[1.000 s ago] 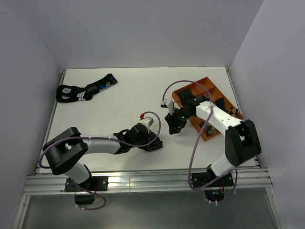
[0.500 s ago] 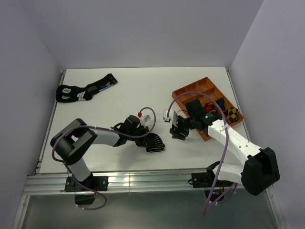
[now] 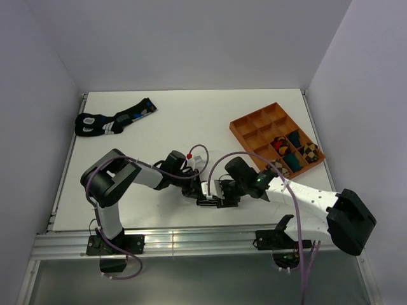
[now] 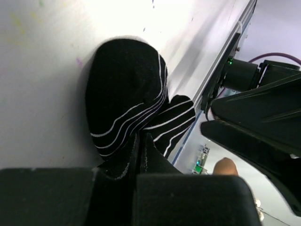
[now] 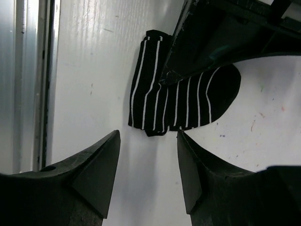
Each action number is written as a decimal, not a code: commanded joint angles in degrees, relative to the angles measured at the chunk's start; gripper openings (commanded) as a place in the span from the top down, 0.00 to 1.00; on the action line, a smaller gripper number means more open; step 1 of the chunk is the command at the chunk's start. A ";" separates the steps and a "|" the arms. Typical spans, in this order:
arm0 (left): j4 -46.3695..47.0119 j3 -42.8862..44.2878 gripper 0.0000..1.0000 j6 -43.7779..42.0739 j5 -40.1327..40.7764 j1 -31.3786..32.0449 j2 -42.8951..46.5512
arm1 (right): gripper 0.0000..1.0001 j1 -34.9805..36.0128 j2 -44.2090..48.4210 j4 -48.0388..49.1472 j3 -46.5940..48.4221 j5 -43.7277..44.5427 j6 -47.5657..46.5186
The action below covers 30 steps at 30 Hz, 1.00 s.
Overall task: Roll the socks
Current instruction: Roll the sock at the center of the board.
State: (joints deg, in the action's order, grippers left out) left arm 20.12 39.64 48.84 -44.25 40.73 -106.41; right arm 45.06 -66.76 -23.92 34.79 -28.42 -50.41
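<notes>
A short black sock with thin white stripes (image 4: pixel 126 106) lies partly folded on the white table near the front edge. My left gripper (image 4: pixel 141 147) is shut on the sock's near edge, and its fingers press the fabric together. In the right wrist view the same sock (image 5: pixel 186 101) lies just beyond my right gripper (image 5: pixel 148 141), which stands open over bare table and touches nothing. From above, the left gripper (image 3: pixel 191 184) and the right gripper (image 3: pixel 210 196) meet at the sock from opposite sides.
An orange compartment tray (image 3: pixel 249 122) at the right holds several rolled sock bundles (image 3: pixel 280 145). A pair of black socks with blue and white marks (image 3: pixel 114 118) lies at the back left. The table's metal front rail (image 3: pixel 191 238) runs close in front of the right gripper.
My right arm has swung from the orange tray down and left to the striped sock. The left arm has bent at the elbow while its gripper stays shut on the sock.
</notes>
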 commanded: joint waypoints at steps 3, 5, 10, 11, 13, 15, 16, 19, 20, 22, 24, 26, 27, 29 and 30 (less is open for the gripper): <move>-12.03 -1.49 1.00 -3.49 3.03 -0.12 -2.84 | 0.43 4.42 -2.23 8.88 -1.65 6.27 0.58; -12.47 -1.32 1.00 -3.49 3.11 -0.21 -2.66 | 0.43 6.35 -2.32 9.68 -1.74 7.50 1.19; -13.79 -0.79 1.00 -3.75 2.85 -0.39 -2.14 | 0.46 9.69 -3.90 8.01 0.37 9.26 3.74; -13.88 -0.62 1.00 -3.75 2.77 -0.39 -2.22 | 0.47 11.00 -4.08 8.45 0.20 10.13 4.00; -14.23 -0.35 1.00 -3.84 2.50 -0.48 -2.13 | 0.48 12.59 -4.87 10.03 -0.51 12.77 4.88; -14.06 -0.26 1.00 -3.84 2.33 -0.48 -2.05 | 0.48 14.61 -6.79 10.65 -0.25 14.35 5.67; -14.32 -0.09 1.00 -3.84 2.24 -0.48 -1.96 | 0.49 15.14 -7.59 10.91 -0.07 14.88 6.11; -14.49 0.09 1.00 -4.19 2.06 -0.56 -1.96 | 0.51 17.08 -10.31 11.26 0.90 17.43 7.08; -14.49 0.09 1.00 -4.28 1.80 -0.48 -2.05 | 0.51 17.43 -10.84 11.61 0.99 18.13 7.60; -14.58 0.09 1.00 -4.45 1.71 -0.65 -1.96 | 0.55 18.22 -12.33 11.53 1.77 19.02 7.87; -14.32 0.00 1.00 -4.45 1.45 -0.57 -1.70 | 0.62 18.31 -14.00 11.70 2.83 19.81 8.93; -13.71 -0.44 1.00 -4.11 1.01 -0.65 -1.17 | 0.67 18.22 -14.97 12.14 3.18 21.56 9.63; -13.18 -0.61 1.00 -4.02 1.01 -0.65 -0.91 | 0.71 18.22 -15.50 12.49 3.18 21.92 9.81; -12.13 -1.75 0.99 -3.23 0.92 -0.57 -0.03 | 0.74 18.14 -15.68 12.50 3.27 22.18 10.42; -11.77 -2.10 0.97 -2.96 1.44 -0.65 0.41 | 0.76 18.05 -15.85 10.84 3.88 20.97 10.42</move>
State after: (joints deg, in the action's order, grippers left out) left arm 12.91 40.45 48.80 -47.51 39.86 -106.08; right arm 62.87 -80.84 -13.61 36.84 -8.58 -41.58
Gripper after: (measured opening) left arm 0.032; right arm 0.263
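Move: The sock's folded cuff lies about 7 cm to the left of my open right hand, 1 cm nearer my base and some 5 cm below, its closest end only about 4 cm off. The toe sticks out roughly 6 cm forward of that fold, and the board's front edge is about 10 cm straight back from my right hand. From my left hand, already at the crease with shut fingers, the fold is about 2 cm back, 2 cm right and 1 cm lower. I bring my right hand left and down onto the near end of the folded cuff, about 4 cm each way, easing back a little and then slightly forward again. Its fingers tip some 10 degrees steeper and close from wide to about a quarter open, pinching the fold's end. My left hand keeps its shut fingers in the crease, creeping a centimetre or so back and left. ##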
